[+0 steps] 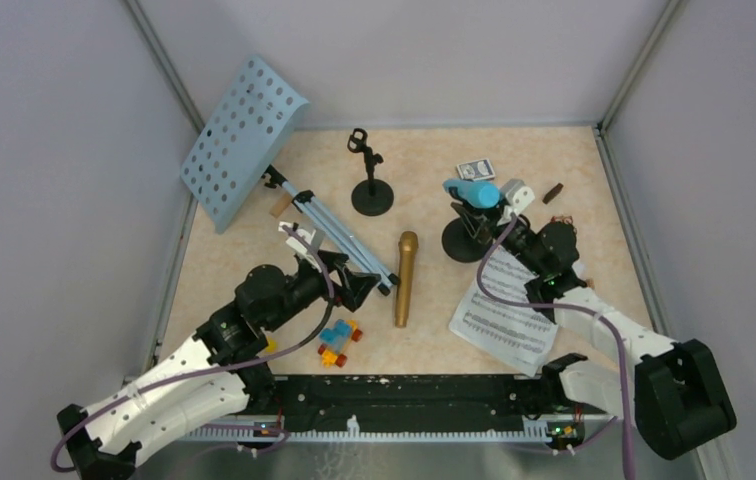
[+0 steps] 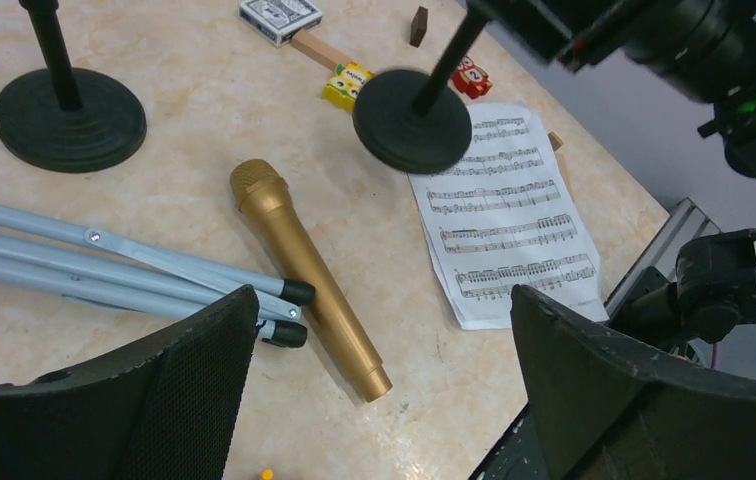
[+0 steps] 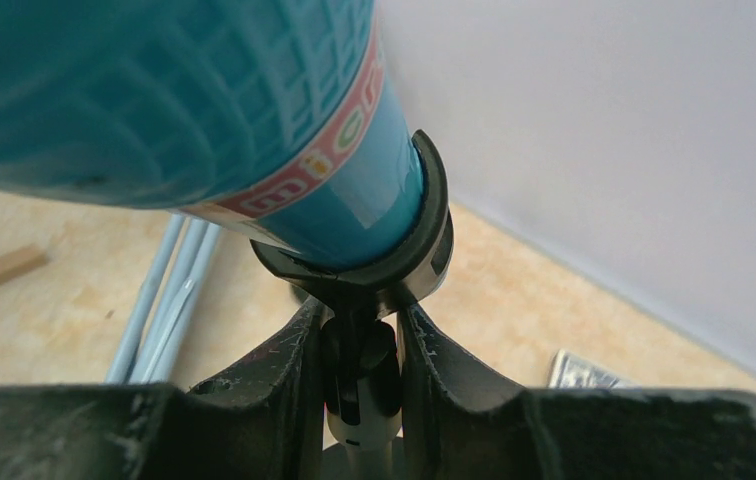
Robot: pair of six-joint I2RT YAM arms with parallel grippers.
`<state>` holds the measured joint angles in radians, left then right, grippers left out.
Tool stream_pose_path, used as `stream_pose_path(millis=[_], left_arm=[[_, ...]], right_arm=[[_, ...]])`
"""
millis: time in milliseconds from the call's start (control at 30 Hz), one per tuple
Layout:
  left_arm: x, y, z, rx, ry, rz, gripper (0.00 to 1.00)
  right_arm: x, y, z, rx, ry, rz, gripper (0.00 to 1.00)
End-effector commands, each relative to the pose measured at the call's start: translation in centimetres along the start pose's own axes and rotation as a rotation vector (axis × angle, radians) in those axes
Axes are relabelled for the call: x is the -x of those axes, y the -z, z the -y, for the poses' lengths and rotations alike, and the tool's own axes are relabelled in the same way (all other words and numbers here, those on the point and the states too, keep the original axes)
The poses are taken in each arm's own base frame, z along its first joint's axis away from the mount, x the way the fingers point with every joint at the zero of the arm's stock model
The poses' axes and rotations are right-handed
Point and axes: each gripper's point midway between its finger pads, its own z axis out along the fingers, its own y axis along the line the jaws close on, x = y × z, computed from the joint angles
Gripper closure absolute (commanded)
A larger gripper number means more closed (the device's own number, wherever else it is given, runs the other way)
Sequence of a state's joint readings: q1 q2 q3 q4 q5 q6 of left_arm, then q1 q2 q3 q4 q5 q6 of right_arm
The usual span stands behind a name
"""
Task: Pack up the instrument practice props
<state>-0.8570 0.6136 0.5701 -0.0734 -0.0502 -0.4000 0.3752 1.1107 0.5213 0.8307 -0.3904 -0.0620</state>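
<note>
The pale-blue music rack [image 1: 242, 140] lies tipped at the back left, its tripod legs [image 2: 104, 265] stretched toward the gold microphone [image 1: 406, 278] lying flat mid-table. My left gripper [image 2: 382, 335] hangs open well above that microphone's [image 2: 309, 290] tail end and the leg tips, holding nothing. My right gripper [image 3: 359, 320] is shut on the stem of the right mic holder [image 1: 459, 243], just under the clip that carries the blue microphone [image 3: 204, 100]. An empty second mic holder [image 1: 371, 195] stands at the back. A sheet-music page [image 1: 504, 320] lies front right.
A small colourful toy-block car [image 1: 337, 342] sits near the front edge by the left arm. A card deck [image 1: 474, 168], a dark wooden block [image 1: 553, 192] and small coloured blocks [image 2: 347, 82] lie at the back right. Walls close three sides; a black rail [image 1: 404, 400] runs along the front.
</note>
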Motion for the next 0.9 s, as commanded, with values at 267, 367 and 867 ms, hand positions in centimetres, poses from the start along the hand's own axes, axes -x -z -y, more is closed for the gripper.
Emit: stream_pose_path(millis=[267, 367, 867], left_arm=[[2.7, 2.2, 1.0, -0.077, -0.104, 0.136, 0.01], [2.7, 2.4, 1.3, -0.095, -0.111, 0.137, 0.01], [1.8, 2.3, 2.3, -0.158, -0.174, 0.068, 0.01]], right_arm=[[-0.7, 3.0, -7.1, 0.192, -0.025, 0.146, 1.0], [-1.5, 3.0, -8.0, 0.227, -0.072, 0.169, 1.0], [-3.8, 2.9, -9.9, 0.319, -0.192, 0.174, 0.38]])
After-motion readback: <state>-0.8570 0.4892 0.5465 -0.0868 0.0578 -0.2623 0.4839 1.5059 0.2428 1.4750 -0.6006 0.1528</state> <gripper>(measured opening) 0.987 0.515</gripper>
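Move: My right hand still carries the stand with the blue mic. Its set-down spot is bare table about 7 cm back, 6 cm left and some 27 cm below the hand. The golden mic lies 7 cm left of that spot and 2 cm farther out, the tripod feet 11 cm left of it, the sheet music's middle 18 cm right and 4 cm nearer. From my left hand the spot is roughly 7 cm ahead and 14 cm right. I lower the held mic stand with my right hand, about 11 cm down and 7 cm back, swinging some 6 cm left towards the golden mic as I near the table. My wrist turns about 20 degrees counter-clockwise, and right at the end my fingers part around the pole. My empty left hand stays wide open, rises and eases back a couple of centimetres with its fingers tipping up. ##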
